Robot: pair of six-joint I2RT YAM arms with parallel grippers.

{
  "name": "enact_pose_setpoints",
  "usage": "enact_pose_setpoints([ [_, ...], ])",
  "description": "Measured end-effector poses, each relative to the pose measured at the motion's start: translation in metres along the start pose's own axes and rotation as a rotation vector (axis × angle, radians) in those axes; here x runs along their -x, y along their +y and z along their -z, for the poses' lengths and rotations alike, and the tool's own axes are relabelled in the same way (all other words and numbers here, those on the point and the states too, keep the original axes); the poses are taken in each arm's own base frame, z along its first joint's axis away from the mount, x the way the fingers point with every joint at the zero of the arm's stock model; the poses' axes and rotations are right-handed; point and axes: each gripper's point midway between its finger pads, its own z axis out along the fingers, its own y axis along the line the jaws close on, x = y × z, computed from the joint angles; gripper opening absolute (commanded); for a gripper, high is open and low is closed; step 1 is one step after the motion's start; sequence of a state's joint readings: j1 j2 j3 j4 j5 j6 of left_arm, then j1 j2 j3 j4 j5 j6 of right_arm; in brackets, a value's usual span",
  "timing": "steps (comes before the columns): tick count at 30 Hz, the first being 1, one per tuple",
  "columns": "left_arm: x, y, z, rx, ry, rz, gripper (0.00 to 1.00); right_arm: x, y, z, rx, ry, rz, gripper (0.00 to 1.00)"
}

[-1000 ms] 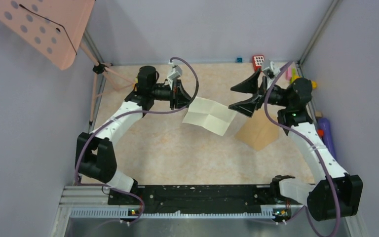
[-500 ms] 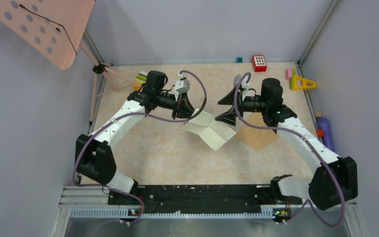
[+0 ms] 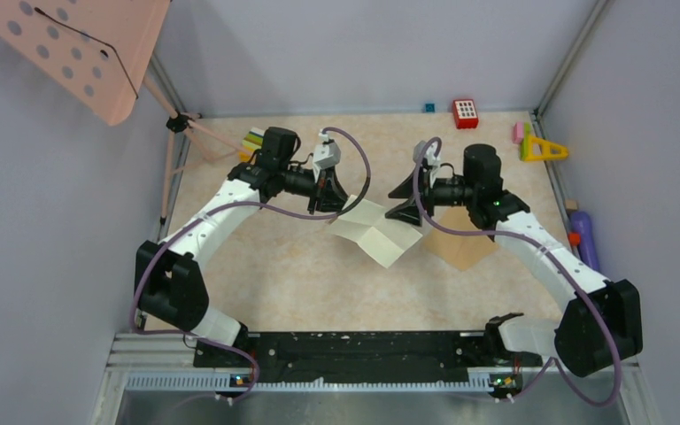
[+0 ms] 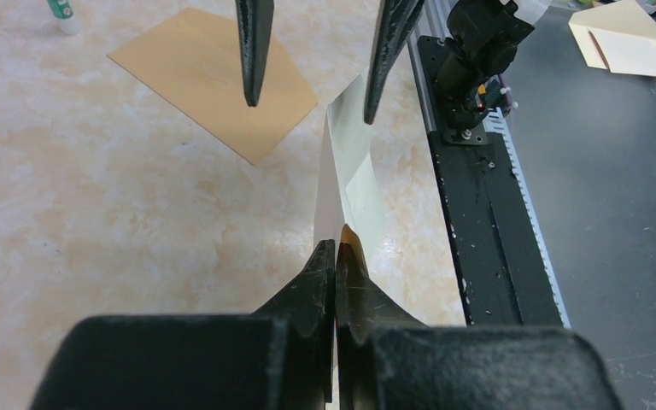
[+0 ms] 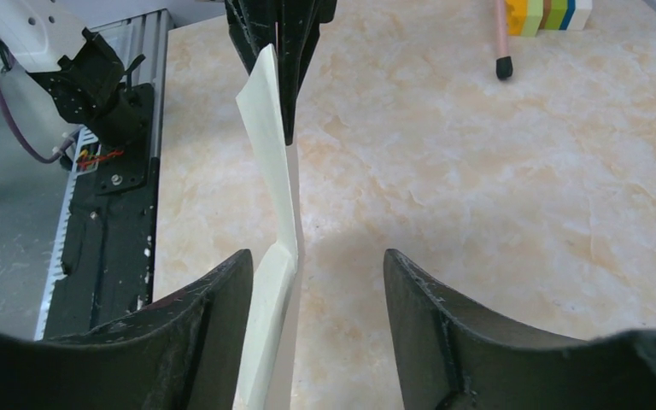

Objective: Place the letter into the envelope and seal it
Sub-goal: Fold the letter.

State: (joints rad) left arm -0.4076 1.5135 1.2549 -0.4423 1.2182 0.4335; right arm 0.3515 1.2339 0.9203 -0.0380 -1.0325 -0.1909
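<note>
The letter (image 3: 377, 232), a pale creased sheet, hangs edge-on above the table between the two arms. My left gripper (image 3: 340, 198) is shut on its left corner; the wrist view shows the jaws (image 4: 336, 248) pinched on the letter (image 4: 348, 184). My right gripper (image 3: 400, 203) stands open round the sheet's right edge. In the right wrist view the letter (image 5: 275, 179) passes between the gripper's jaws (image 5: 316, 266), close to the left finger (image 5: 222, 299) and well apart from the right one. The tan envelope (image 3: 462, 249) lies flat on the table under the right arm, also seen as the envelope (image 4: 213, 77).
A red block (image 3: 465, 112) and a yellow triangle (image 3: 544, 149) lie at the back right, and a purple bottle (image 3: 587, 241) by the right wall. Coloured blocks (image 3: 252, 140) and a pink stand (image 3: 80, 49) are at the back left. The black rail (image 3: 354, 350) runs along the near edge.
My right arm has come down and slightly left to the letter's right edge, and its jaws have narrowed around the sheet. The left gripper kept its hold, shifting slightly toward the near edge.
</note>
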Motion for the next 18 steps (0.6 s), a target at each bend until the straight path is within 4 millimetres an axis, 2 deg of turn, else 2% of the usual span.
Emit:
enact_pose_setpoints([
  [2,0.0,0.0001,0.0,0.0,0.0,0.0,0.0,-0.0039,0.0015,-0.001,0.004,0.005,-0.007,0.45],
  [6,0.0,0.0,0.0,0.0,0.0,0.0,0.0,-0.0076,0.003,-0.0019,0.007,0.012,-0.015,0.42],
  [7,0.0,0.0,0.0,0.0,0.0,0.0,0.0,-0.0076,0.0031,-0.0019,0.008,0.012,-0.015,0.39],
  [10,0.0,0.0,0.0,0.0,0.0,0.0,0.0,-0.0079,0.0029,-0.002,0.008,0.012,-0.008,0.07],
  [11,0.0,0.0,0.0,0.0,0.0,0.0,0.0,-0.0079,0.0031,-0.0021,0.009,0.012,-0.007,0.0],
  [18,-0.0004,0.0007,0.0001,0.005,0.002,0.003,0.0,-0.0113,0.0047,-0.0024,0.014,0.024,-0.004,0.0],
])
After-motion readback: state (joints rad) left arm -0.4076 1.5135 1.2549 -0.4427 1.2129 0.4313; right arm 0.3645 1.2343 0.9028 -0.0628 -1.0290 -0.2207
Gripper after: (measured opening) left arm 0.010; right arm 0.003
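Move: Between the two hands hangs the half-folded letter, its near-right end already lying between the right hand's open fingers; its middle is about 3 cm left, 4 cm back and 4 cm below that hand. From the right hand, the envelope lies roughly 19 cm right, 3 cm ahead and 20 cm down. The left hand, pinching the other end, has the letter's middle some 6 cm right, 4 cm back and 4 cm below. Closing from a little over half open to fully shut, the right hand's fingers pinch the edge of the letter between their tips, while that hand eases down about 1 cm and very slightly back with almost no turn. The left hand stays in place and keeps its pinch on the opposite end. ##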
